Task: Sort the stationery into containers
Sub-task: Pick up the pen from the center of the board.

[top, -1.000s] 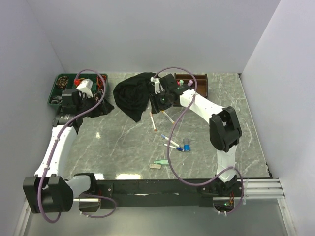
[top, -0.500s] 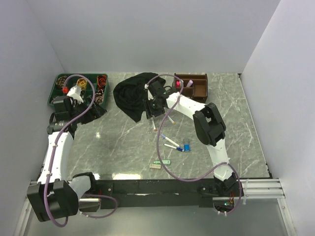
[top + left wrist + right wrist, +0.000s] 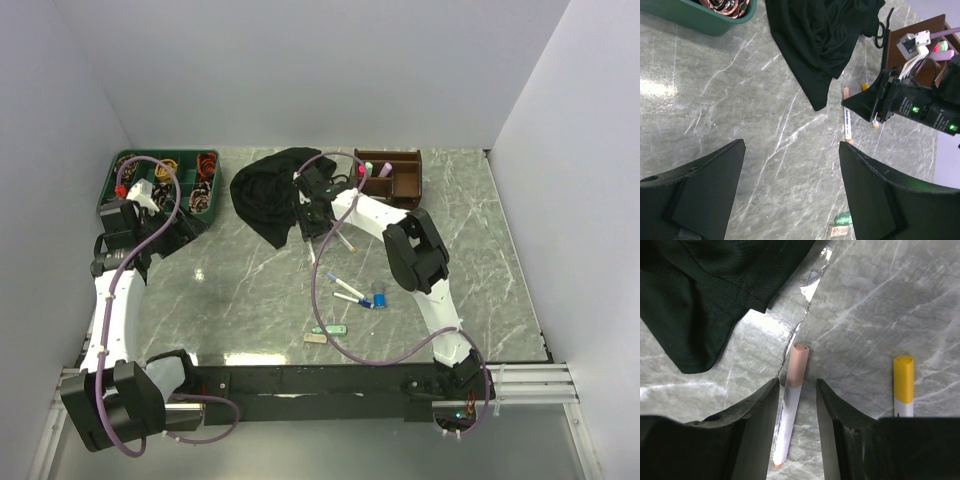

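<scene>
My right gripper (image 3: 311,222) is low over the marble table, next to the black cloth. In the right wrist view it (image 3: 797,385) is open, and its fingers straddle a white marker with a peach cap (image 3: 792,405) that lies on the table. A yellow-capped marker (image 3: 903,385) lies just to the right. My left gripper (image 3: 180,228) is open and empty in front of the green tray (image 3: 112,182); its wrist view (image 3: 791,145) shows bare marble between the fingers. The brown organiser (image 3: 405,182) holds a pink highlighter (image 3: 384,170) and a green one (image 3: 367,167).
The black cloth (image 3: 268,190) lies between tray and organiser. Two blue-and-white pens (image 3: 347,292), a blue-capped piece (image 3: 379,297), a green highlighter (image 3: 330,329) and a grey eraser (image 3: 315,338) lie mid-table towards the front. The tray holds coloured coiled items.
My right gripper has swung left and down from beside the organiser onto the peach-capped marker. My left arm has drawn back to the left, in front of the tray.
</scene>
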`<act>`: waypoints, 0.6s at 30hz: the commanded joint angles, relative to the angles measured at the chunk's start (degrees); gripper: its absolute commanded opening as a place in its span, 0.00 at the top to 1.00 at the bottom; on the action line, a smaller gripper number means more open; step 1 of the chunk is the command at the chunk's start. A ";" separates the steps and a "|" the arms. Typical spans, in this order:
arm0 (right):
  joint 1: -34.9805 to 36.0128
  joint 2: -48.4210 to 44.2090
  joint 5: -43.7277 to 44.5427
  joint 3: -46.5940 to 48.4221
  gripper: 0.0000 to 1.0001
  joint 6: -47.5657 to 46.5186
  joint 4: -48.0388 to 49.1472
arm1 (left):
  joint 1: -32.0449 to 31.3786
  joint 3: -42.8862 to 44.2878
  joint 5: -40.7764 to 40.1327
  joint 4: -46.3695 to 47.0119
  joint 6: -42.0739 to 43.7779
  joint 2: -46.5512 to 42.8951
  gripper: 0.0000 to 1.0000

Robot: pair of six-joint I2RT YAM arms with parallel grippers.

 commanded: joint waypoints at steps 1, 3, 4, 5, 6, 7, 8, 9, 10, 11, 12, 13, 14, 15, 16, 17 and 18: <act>1.37 2.50 5.96 -1.30 0.57 -0.45 -3.07 | 0.16 0.55 2.22 3.15 -1.71 -0.55 0.18; 1.55 2.51 6.58 -3.05 0.59 -0.97 -3.77 | 0.16 0.38 2.75 3.68 -2.32 -0.55 0.18; 1.63 2.24 6.76 -3.49 0.62 -1.32 -3.43 | 0.33 0.20 2.76 3.86 -2.59 -0.64 0.18; 1.98 2.33 7.02 -3.32 0.63 -1.85 -3.68 | 0.25 0.03 2.84 4.03 -2.85 -0.81 0.18; 2.07 2.33 7.20 -3.24 0.64 -2.20 -3.60 | 0.24 -0.15 2.84 4.12 -2.94 -0.99 0.18; 2.08 2.33 7.72 -3.15 0.67 -2.38 -3.51 | 0.24 -0.41 2.76 4.12 -2.94 -1.08 0.18; 2.34 2.42 7.99 -3.15 0.70 -2.82 -3.34 | 0.24 -0.68 3.02 4.12 -3.29 -1.08 0.18; 2.34 2.33 7.29 -3.23 0.75 -3.43 -3.07 | 0.24 -0.68 3.19 4.30 -3.29 -1.08 0.19; 2.43 1.89 6.15 -3.32 0.84 -4.39 -2.81 | 0.16 -0.68 3.46 4.39 -3.47 -1.08 0.19; 2.43 1.46 4.92 -3.32 0.89 -6.49 -2.28 | 0.24 -0.77 3.81 4.56 -3.64 -1.08 0.19; 2.34 0.32 4.04 -3.24 0.94 -7.21 -1.93 | 0.24 -0.68 4.07 4.65 -3.91 -0.73 0.19; 2.43 -0.56 4.12 -3.06 1.00 -8.08 -1.58 | 0.16 -0.59 4.25 5.17 -3.91 -0.55 0.19; 2.43 -1.61 4.03 -2.45 1.00 -9.05 -0.71 | 0.16 -0.59 4.51 5.44 -4.26 -0.12 0.19; 2.34 -3.89 2.82 -2.01 1.00 -9.32 -0.17 | 0.24 -0.16 4.95 5.70 -4.35 0.06 0.19; 2.34 -5.22 2.28 -1.57 1.00 -10.19 0.35 | 0.16 0.02 5.21 6.40 -4.52 0.41 0.19; 2.16 -6.71 1.14 -1.30 1.00 -10.64 1.92 | 0.16 0.11 5.39 6.84 -4.78 1.02 0.20; 1.64 -10.03 -0.08 -1.47 1.00 -10.90 2.90 | -0.10 0.20 5.83 7.28 -4.96 1.38 0.20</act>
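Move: The pink-capped pen lies right under my right hand, between its open fingers: its middle is about 2 cm back and 1 cm lower. At that same height the yellow-capped pen is some 7 cm to the right and 1 cm farther out, and the black cloth's middle roughly 12 cm ahead and 7 cm to the left. From my left hand the pink-capped pen lies about 8 cm ahead, 26 cm right and 18 cm down. I shut my right fingers on the pink-capped pen, pinching it from both sides just below its cap, while the hand stays almost in place, easing only about half a centimetre right and slightly down before settling back. As the fingers close, the wrist tilts some 5 degrees and turns about as much counter-clockwise. I don't lift yet. ##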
